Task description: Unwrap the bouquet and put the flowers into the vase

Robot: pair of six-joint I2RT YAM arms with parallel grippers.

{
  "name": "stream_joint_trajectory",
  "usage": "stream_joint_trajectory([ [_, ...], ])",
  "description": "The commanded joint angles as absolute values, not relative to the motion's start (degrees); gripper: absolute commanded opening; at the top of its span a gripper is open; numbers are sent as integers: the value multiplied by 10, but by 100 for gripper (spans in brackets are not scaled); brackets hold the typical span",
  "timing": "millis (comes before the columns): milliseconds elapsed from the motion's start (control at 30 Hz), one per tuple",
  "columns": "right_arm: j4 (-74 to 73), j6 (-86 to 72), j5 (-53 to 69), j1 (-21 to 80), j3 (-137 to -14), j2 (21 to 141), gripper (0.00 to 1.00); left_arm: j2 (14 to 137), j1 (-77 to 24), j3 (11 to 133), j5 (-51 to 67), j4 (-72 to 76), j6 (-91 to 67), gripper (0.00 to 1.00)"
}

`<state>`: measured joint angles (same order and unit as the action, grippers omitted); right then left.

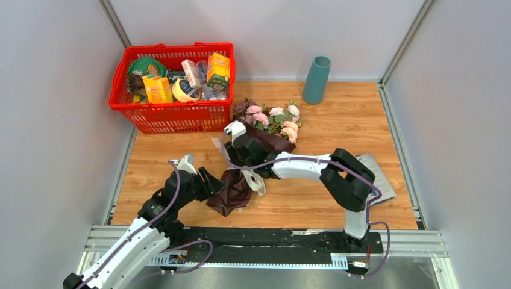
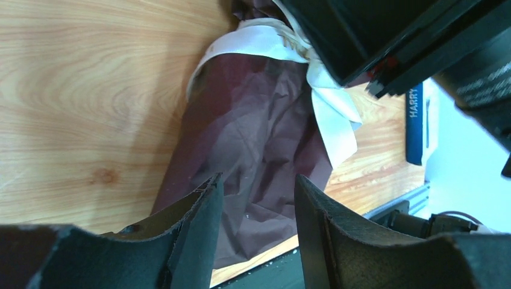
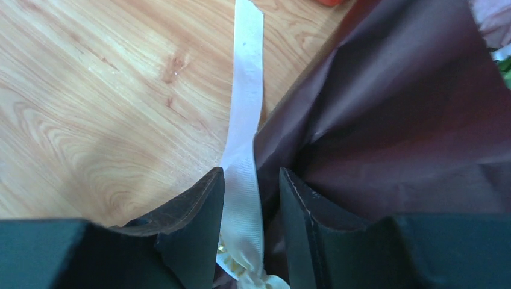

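Note:
The bouquet (image 1: 259, 141) lies across the middle of the table, with its pink and cream flowers (image 1: 274, 118) pointing toward the back. Its dark burgundy paper (image 2: 253, 120) fans out toward the front edge. The teal vase (image 1: 316, 79) stands upright at the back, apart from both arms. My left gripper (image 2: 258, 180) sits at the paper's lower left end, jaws apart, the paper showing between them. My right gripper (image 3: 251, 174) is over the tied waist, jaws apart astride the cream ribbon (image 3: 247, 90). The ribbon rests against one finger, and a gap shows at the other.
A red basket (image 1: 172, 114) full of groceries stands at the back left, close to the flower heads. A grey flat book (image 1: 379, 177) lies at the right under my right arm's elbow. Grey walls close in the table on three sides.

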<state>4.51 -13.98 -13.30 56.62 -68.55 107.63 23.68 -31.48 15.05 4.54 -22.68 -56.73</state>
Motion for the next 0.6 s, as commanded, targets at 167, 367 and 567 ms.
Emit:
stream_joint_trajectory([
  [167, 39, -41, -308, 633, -735, 1135, 41, 284, -316, 206, -29, -287, -556, 57],
  [367, 39, -47, -314, 632, -729, 1133, 33, 288, -316, 189, -18, -274, -550, 57],
  [567, 37, -61, -307, 632, -734, 1114, 10, 287, -316, 163, -15, -259, -550, 57],
])
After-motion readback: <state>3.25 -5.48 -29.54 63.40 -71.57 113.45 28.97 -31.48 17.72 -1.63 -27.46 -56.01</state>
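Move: The right hand's fingers straddle the loose upper tail of the white ribbon, which lies some 2 cm below and 1 cm back; the knot is roughly 3 cm back, 3 cm to the right and 3 cm below, while the flower heads are about 12 cm farther out and 14 cm to the right. From the left hand that tail is around 11 cm ahead, 4 cm right and 4 cm lower; the wrapper's stem end is about level ahead, 4 cm right and 6 cm below. Down by about 2 cm, first backing and edging left by some 1.5 cm, then easing forward and right again, the right hand settles over the ribbon tail beside the knot, wrist turning roughly 15 degrees. Its half-open fingers then close and pinch the tail. The left hand, still open, shifts about 2 cm left and sinks 1.5 cm beside the wrapper's stem end. ##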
